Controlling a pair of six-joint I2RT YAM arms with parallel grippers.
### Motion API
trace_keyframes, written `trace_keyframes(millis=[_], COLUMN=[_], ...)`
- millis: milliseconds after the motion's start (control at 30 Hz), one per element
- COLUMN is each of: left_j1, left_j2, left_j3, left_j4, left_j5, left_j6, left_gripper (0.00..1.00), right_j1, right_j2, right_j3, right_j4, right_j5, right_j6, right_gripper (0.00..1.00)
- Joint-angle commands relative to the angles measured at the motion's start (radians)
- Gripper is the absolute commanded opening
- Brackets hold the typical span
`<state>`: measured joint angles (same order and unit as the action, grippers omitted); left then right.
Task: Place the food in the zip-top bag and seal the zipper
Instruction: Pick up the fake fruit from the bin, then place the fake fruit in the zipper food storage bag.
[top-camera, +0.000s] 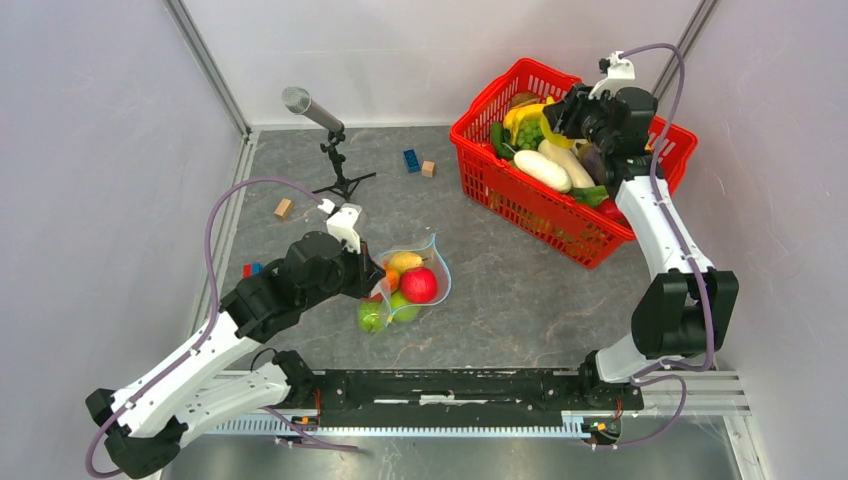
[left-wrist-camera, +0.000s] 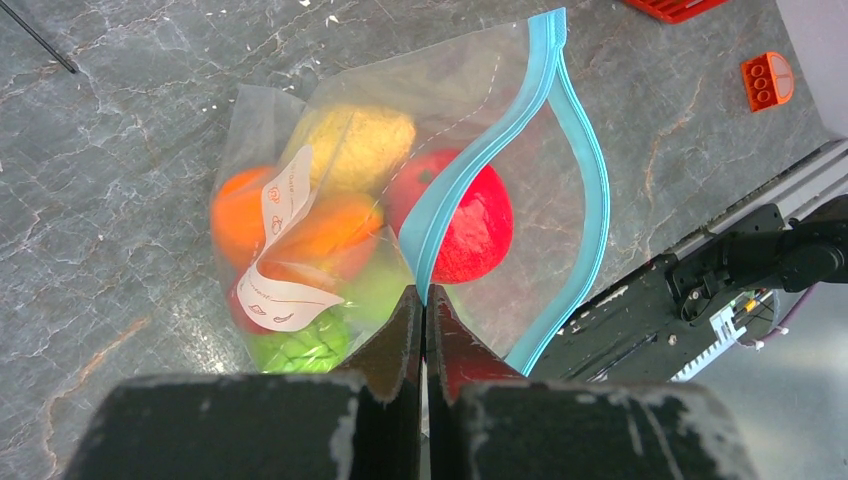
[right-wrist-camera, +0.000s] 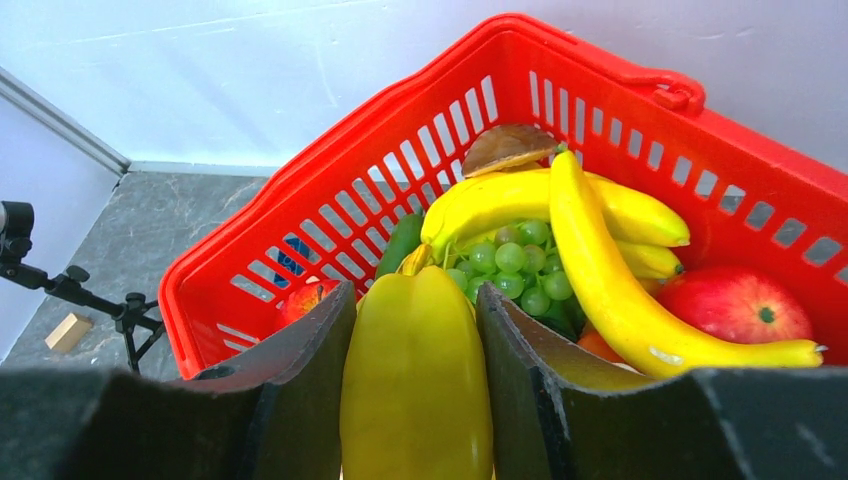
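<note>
The clear zip-top bag (top-camera: 428, 256) lies on the grey table, its mouth gaping. Inside it are a red apple (left-wrist-camera: 475, 225), a yellow fruit (left-wrist-camera: 355, 140), an orange (left-wrist-camera: 235, 210) and a green fruit (left-wrist-camera: 300, 345). My left gripper (left-wrist-camera: 425, 300) is shut on the light blue zipper (left-wrist-camera: 480, 160) at the middle of one side of the mouth; from above, the left gripper (top-camera: 376, 283) sits at the bag's left side. My right gripper (right-wrist-camera: 415, 290) hangs over the red basket (right-wrist-camera: 300, 230), shut on a yellow-green pepper (right-wrist-camera: 415, 390). Seen from above, the right gripper (top-camera: 556, 113) is over the basket's far side.
The red basket (top-camera: 520, 200) at the back right holds bananas (right-wrist-camera: 600, 250), green grapes (right-wrist-camera: 515, 265), a red apple (right-wrist-camera: 735, 305) and other toy produce. A microphone on a tripod (top-camera: 310, 108) stands at the back left. Small blocks (top-camera: 411, 159) (top-camera: 283, 207) lie nearby. An orange brick (left-wrist-camera: 767, 78) lies by the right wall.
</note>
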<state>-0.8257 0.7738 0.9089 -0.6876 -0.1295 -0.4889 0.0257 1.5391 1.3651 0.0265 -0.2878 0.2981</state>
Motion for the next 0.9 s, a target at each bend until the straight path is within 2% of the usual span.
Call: trace_keyframes(millis=[0, 133, 200, 267, 333, 467, 600, 733, 867], left_j1=[0.005, 0.005, 0.005, 0.005, 0.005, 0.005, 0.005, 0.005, 0.005], left_j2=[0.002, 0.012, 0.017, 0.023, 0.031, 0.043, 0.043, 0.051, 0.061], left_j3=[0.005, 0.002, 0.002, 0.005, 0.008, 0.012, 0.013, 0.01, 0.017], left_j4=[0.027, 0.034, 0.041, 0.048, 0.048, 0.055, 0.061, 0.072, 0.079], left_j5=[-0.007, -0.008, -0.006, -0.003, 0.001, 0.007, 0.012, 0.029, 0.039], left_j6=[-0.031, -0.03, -0.031, -0.03, -0.027, -0.028, -0.034, -0.039, -0.042], left_gripper=[0.02, 0.02, 0.02, 0.02, 0.02, 0.02, 0.02, 0.02, 0.02], right_j1=[-0.009, -0.008, -0.003, 0.026, 0.087, 0.285, 0.422, 0.585, 0.736], right_j2=[-0.07, -0.119, -0.173, -0.241, -0.311, -0.403, -0.465, -0.471, -0.418], right_j3=[0.06, 0.0, -0.106, -0.2, -0.272, -0.368, -0.484, -0.517, -0.51], right_j4=[0.058, 0.076, 0.167, 0.218, 0.202, 0.13, 0.137, 0.107, 0.083], right_j5=[0.012, -0.193, -0.321, -0.383, -0.378, -0.338, -0.317, -0.259, -0.117], right_j6=[-0.019, 0.003, 0.074, 0.097, 0.054, -0.06, -0.081, -0.134, -0.17], right_gripper=[0.39, 0.39, 0.39, 0.39, 0.4, 0.41, 0.4, 0.4, 0.41])
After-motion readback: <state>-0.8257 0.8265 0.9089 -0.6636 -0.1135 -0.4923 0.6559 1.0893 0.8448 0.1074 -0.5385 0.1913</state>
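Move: The right hand already holds the yellow star fruit above the bin; the bag's mouth lies some 31 cm back, 28 cm to its left and 13 cm lower. The red fruit in the bag is roughly 33 cm back, 29 cm left and 22 cm below. In the bin, the white squash is about 9 cm back, straight below the way out, 11 cm down. From the left fingers, pinching the bag's lip, the mouth's middle is about 8 cm right, 1 cm back and 5 cm down. Carry the star fruit out of the bin towards the bag's mouth with the right gripper: raise it about 4 cm first, then sweep quickly back and left, roughly 26 cm back and 22 cm left, over the near side of the bin, sinking in the second half. Swing the wrist some 50 degrees counter-clockwise on the way and keep the fingers' hold; let the left gripper keep its pinch on the lip, easing only a centimetre or so. ##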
